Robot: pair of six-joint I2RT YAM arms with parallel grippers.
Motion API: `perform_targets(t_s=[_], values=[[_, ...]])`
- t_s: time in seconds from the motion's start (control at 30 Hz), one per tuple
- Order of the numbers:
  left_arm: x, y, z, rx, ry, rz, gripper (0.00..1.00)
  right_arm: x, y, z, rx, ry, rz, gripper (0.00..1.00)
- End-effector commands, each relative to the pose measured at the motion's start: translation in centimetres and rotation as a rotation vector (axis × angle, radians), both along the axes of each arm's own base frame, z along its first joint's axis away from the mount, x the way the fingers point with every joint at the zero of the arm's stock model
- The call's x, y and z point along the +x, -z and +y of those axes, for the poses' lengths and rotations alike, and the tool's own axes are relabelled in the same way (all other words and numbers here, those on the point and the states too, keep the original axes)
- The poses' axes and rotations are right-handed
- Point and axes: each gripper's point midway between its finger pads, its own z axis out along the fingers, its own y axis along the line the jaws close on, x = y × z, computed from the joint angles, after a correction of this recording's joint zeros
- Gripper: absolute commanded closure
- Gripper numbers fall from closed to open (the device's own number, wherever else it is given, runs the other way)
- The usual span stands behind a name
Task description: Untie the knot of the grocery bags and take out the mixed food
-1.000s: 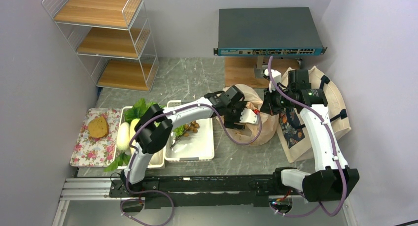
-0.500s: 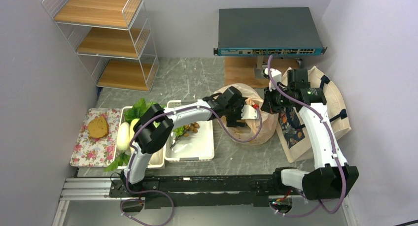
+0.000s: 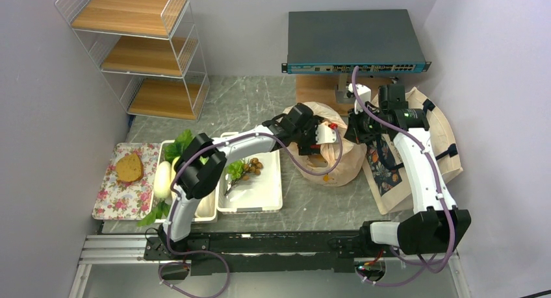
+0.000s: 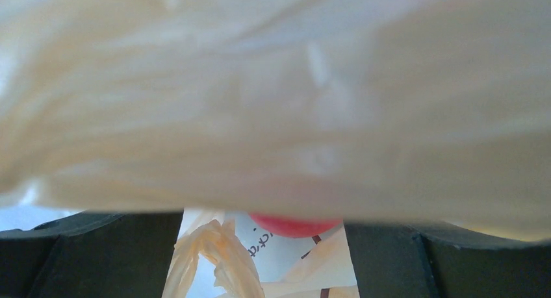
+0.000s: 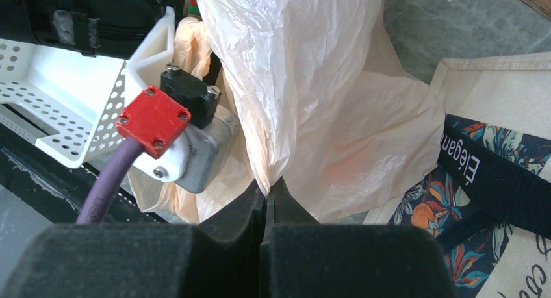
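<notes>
The peach plastic grocery bag (image 3: 338, 161) stands with its mouth spread; no knot shows. My right gripper (image 3: 354, 128) is shut on a fold of the bag's rim (image 5: 268, 181) and holds it up. My left gripper (image 3: 313, 141) is inside the bag, open, with film (image 4: 273, 97) draped over its camera. Between its dark fingers (image 4: 91, 256) lie something round and red (image 4: 295, 224) and a white printed packet (image 4: 276, 252). The cream floral tote (image 3: 422, 149) lies flat to the right. Bread (image 3: 128, 167), a white radish (image 3: 162, 179), leafy greens (image 3: 184, 144) and nuts (image 3: 254, 166) sit in trays on the left.
A floral tray (image 3: 107, 200) and two white trays (image 3: 260, 197) line the left front. A wire shelf rack (image 3: 140, 51) stands at the back left. A dark network switch (image 3: 354, 41) sits on a wooden block (image 3: 315, 93) behind the bag.
My left gripper has gone deeper into the bag, toward the back, and its jaws have widened a little. The right gripper has drawn the bag's rim slightly back.
</notes>
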Motion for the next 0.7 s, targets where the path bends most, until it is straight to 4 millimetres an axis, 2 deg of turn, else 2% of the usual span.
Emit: perform_targets(t_s=[0.0, 0.07, 0.13, 0.27, 0.37, 0.47, 0.57, 0.67], values=[[0.0, 0.3, -1.0, 0.001, 0.016, 0.011, 0.12, 0.9, -1.3, -0.2, 0.001, 0.021, -0.045, 1.0], [-1.4, 1.3, -1.0, 0.037, 0.066, 0.02, 0.14, 1.0, -1.1, -0.4, -0.012, 0.028, -0.048, 1.0], [-3.7, 1.6, -0.8, 0.058, 0.132, 0.014, 0.15, 1.1, -1.0, -0.8, -0.03, 0.036, -0.052, 1.0], [-9.3, -0.2, -0.1, 0.033, 0.271, -0.023, 0.15, 1.4, -0.8, -1.2, -0.053, 0.044, -0.061, 1.0], [-13.6, -0.1, -0.2, 0.043, 0.358, -0.01, 0.13, 1.7, -0.7, -1.0, -0.045, 0.035, -0.06, 1.0], [-16.3, 0.1, -0.7, 0.054, 0.405, 0.017, 0.11, 1.7, -0.5, -0.7, -0.034, 0.014, -0.058, 1.0], [-16.5, -0.7, -0.9, 0.037, 0.373, 0.036, 0.1, 1.3, -0.2, -0.4, -0.02, -0.008, -0.046, 1.0], [-13.7, -2.7, -0.5, -0.016, 0.27, 0.04, 0.11, 0.7, 0.0, 0.2, 0.005, -0.036, -0.032, 1.0]])
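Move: The left hand is wide open inside the grocery bag's mouth, pointing right and down under loose film. The red tomato lies about 5 cm to its right, roughly level fore and aft and 7 cm lower. The bag corner pinched by the right hand is some 9 cm right, 3 cm back and 10 cm higher; the white tray's middle is 23 cm left, 6 cm back and 10 cm down. From the right hand, the tomato lies 4 cm left, 3 cm forward and 17 cm down. Back towards the robot sweeps the left hand, about 17 cm, dipping some 3 cm at first and then rising partway again, away from the far side of the bag to its near edge. The wrist swings about 20 degrees clockwise, leaving the fingers pointing almost straight right and down; they stay wide open, with film still draped over the forward one. The right hand all but holds its place, keeping its pinch on the bag's corner. ##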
